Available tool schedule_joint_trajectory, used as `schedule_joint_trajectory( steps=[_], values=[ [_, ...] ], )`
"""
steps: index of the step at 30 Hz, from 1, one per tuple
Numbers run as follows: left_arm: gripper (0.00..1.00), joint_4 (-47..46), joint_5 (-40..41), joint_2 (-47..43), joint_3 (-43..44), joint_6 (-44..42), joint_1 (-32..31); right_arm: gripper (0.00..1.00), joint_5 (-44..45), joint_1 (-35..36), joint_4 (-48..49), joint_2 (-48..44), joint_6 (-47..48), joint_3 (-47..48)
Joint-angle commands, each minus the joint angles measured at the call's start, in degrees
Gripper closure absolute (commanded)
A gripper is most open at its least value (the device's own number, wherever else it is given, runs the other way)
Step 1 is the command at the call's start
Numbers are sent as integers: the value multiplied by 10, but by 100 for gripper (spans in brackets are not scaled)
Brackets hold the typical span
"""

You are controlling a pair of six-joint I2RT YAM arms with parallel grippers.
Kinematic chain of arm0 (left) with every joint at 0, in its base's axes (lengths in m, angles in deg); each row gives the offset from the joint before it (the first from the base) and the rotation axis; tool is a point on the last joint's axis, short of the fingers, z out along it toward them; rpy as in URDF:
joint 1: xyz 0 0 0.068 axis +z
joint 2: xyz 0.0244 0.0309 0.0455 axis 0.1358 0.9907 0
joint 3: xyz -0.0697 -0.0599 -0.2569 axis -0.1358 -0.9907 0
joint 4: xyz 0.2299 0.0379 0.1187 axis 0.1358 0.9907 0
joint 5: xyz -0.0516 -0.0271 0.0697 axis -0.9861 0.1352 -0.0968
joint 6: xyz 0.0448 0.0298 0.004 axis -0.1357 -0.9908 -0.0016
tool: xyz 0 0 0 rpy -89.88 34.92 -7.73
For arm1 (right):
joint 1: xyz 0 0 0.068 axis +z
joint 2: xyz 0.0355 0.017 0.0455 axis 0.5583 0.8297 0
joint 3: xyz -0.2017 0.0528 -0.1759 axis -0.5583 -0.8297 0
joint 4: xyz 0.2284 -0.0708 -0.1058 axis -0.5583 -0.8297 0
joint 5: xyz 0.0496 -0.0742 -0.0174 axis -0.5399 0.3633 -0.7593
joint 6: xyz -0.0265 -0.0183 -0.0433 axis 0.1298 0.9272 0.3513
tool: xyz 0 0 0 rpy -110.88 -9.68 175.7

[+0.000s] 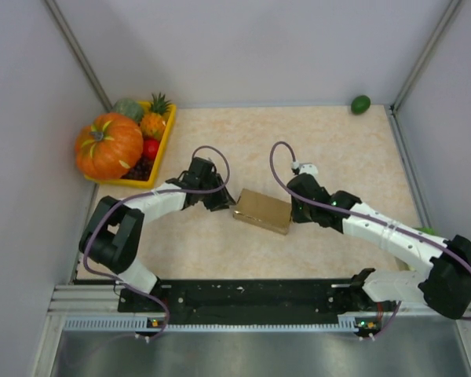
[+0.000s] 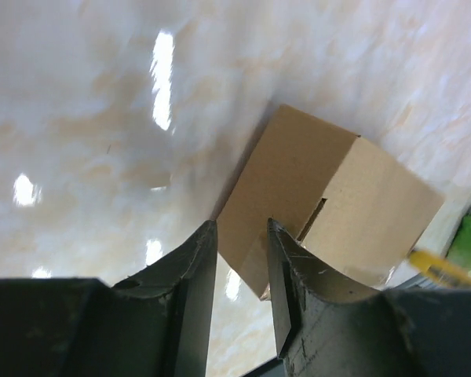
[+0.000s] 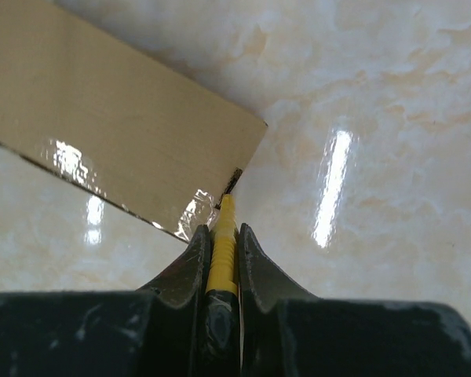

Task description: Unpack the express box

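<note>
The express box [image 1: 261, 210], a small brown cardboard box, lies flat mid-table between my two arms. My left gripper [image 1: 220, 200] is at its left end. In the left wrist view the left gripper [image 2: 242, 228] is open, its fingers [image 2: 286, 271] partly apart, and a corner of the box [image 2: 298, 188] shows between and beyond the tips. My right gripper [image 1: 298, 208] is at the box's right end. It [image 3: 224, 229] is shut on a yellow utility knife [image 3: 222, 251], and the knife's tip meets the taped corner of the box [image 3: 118, 126].
A yellow fruit tray [image 1: 166, 137] holding a pumpkin [image 1: 108, 146] and other fruit stands at the back left. A green fruit [image 1: 360, 104] lies in the far right corner. Something green [image 1: 428, 230] shows by the right arm. Grey walls enclose the table.
</note>
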Motion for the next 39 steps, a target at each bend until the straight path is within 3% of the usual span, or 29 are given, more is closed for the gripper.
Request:
schedule_joint_trajectory(
  steps=[1,5,12,13,17,23,30,39],
  values=[
    [63,-88,-92,53,73,-11,1,100,-68,49,26,-26,-65,-9],
    [61,-94,-113,92,111,-19,12,100,-50,84,26,-21,-79,-14],
    [50,-64,-121,107,152,-56,34,100,-19,105,25,-35,-79,-13],
    [45,-56,-116,104,154,-66,35,100,-20,105,20,-40,-79,-13],
    [35,-18,-89,82,147,-85,38,100,-50,105,-4,-80,-81,-13],
    [32,-6,-109,44,114,-98,37,100,-107,105,-8,-139,-62,-11],
    [31,-53,-149,36,61,-66,16,100,-61,105,108,-60,-18,7],
    [31,-66,-150,62,81,-48,-1,100,-3,105,215,24,62,47]
  ],
)
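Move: The express box's middle lies about 9 cm to the right of the left hand, some 2 cm nearer the base and 2 cm lower. From the right hand, which holds the yellow knife, it is about 5 cm ahead, 9 cm left and 8 cm below. The slot in its right end is roughly 4 cm ahead of the right hand, 1 cm left and 6 cm down. The taped long edge faces the base, its middle about 1 cm ahead, 8 cm left and 6 cm below the right hand. To swing the box clockwise, the left hand at its left end pushes about 6 cm forward and some 4 cm right while rising, as the right hand, knife still gripped at the slotted right end, draws about 5 cm back and 4 cm left. The left fingers then spread wide and that hand comes back about 6 cm towards the base beside the box, while the right hand lifts about 5 cm and carries the knife forward and further left, dipping again to bring the blade close over the taped edge, tilting and turning a little counter-clockwise. ##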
